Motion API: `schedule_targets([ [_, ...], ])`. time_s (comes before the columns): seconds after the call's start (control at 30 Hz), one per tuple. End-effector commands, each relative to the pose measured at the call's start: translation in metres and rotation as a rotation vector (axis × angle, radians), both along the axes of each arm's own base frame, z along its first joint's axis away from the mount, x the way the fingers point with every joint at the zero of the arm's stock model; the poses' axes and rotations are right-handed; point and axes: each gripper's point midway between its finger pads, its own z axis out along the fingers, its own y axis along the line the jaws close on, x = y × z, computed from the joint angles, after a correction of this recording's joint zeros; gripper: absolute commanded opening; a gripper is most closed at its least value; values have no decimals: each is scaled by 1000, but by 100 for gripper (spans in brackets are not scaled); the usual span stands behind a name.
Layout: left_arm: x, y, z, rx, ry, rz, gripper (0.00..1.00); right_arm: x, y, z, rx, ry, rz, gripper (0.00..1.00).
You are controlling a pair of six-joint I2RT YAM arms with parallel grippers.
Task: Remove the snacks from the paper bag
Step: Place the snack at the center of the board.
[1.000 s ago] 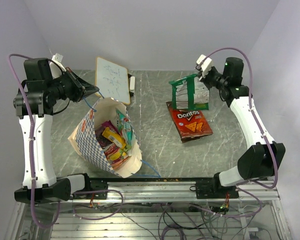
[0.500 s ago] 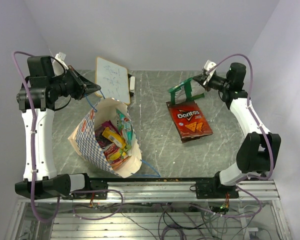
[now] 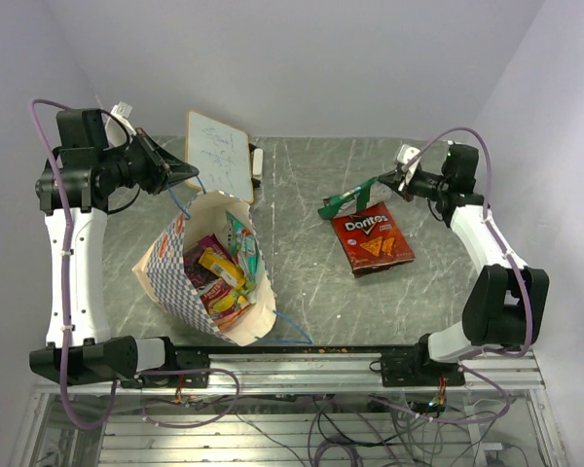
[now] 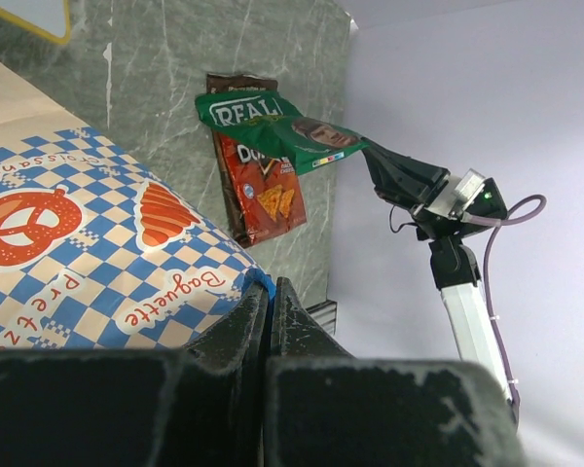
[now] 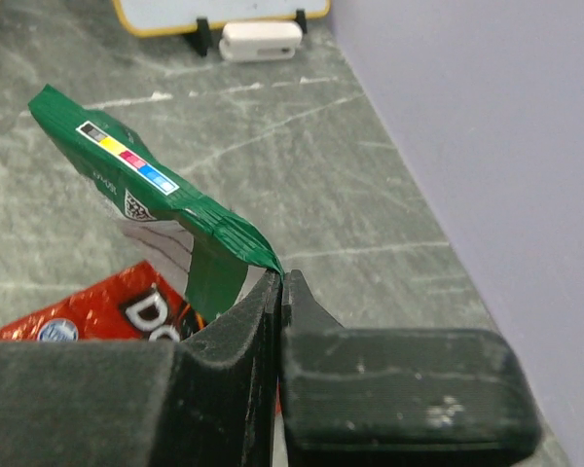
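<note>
The checkered paper bag (image 3: 190, 282) stands upright at the left of the table, mouth up, with several snack packets (image 3: 221, 272) inside. My left gripper (image 3: 187, 175) is shut on the bag's blue cord handle (image 4: 263, 287) above its far rim. My right gripper (image 3: 389, 181) is shut on a corner of a green snack packet (image 3: 346, 198) and holds it in the air over the far end of a red Doritos packet (image 3: 372, 240) lying flat on the table. The green packet also shows in the right wrist view (image 5: 136, 175) and the left wrist view (image 4: 273, 126).
A white board with scribbles (image 3: 219, 156) stands at the back of the table, a small white block (image 5: 261, 41) beside it. The grey marble table (image 3: 302, 263) ends at a metal rail at the front. Purple walls close the right side.
My right gripper has lowered and swung the green packet from hanging upright to edge-on, nearer the table over the Doritos packet. My left arm has shifted slightly, still holding the bag's handle.
</note>
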Motion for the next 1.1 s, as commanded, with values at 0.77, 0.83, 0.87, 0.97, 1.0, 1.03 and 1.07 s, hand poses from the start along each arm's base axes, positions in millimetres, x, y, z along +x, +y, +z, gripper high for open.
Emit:
schedule_targets([
  [0.77, -15, -8, 5, -29, -53, -37, 7, -118, -54, -135, -450, 151, -187, 14],
  [0.83, -18, -8, 3, -38, -46, -37, 7, -118, -56, -132, -460, 147, -218, 19],
  [0.87, -19, -9, 3, -43, -44, -36, 7, -117, -57, -128, -464, 143, -232, 22],
  [0.97, -24, -10, 2, -51, -39, -34, 7, -108, -53, -105, -420, 147, -315, 28],
  [1.0, -26, -11, 1, -55, -37, -37, 7, -107, -50, -97, -383, 165, -339, 29],
  [1.03, -27, -11, -1, -61, -30, -40, 7, -109, -43, -90, -347, 187, -335, 32],
  [1.07, -29, -12, -2, -65, -23, -43, 7, -114, -32, -84, -312, 206, -305, 35],
])
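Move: The right hand holds the green crisp bag by its edge; the Doritos bag, lying on a brown bag, is its landing place, roughly 12 cm straight back and 18 cm below. From the right hand, the paper bag stands about 38 cm left and 20 cm back, the whiteboard about 38 cm left and 8 cm ahead. The Doritos bag lies some 40 cm to the left hand's right, level fore-and-aft, well below. Right hand swoops about 14 cm down and 12 back onto the Doritos bag, tipping down, then opens, rising slightly. ##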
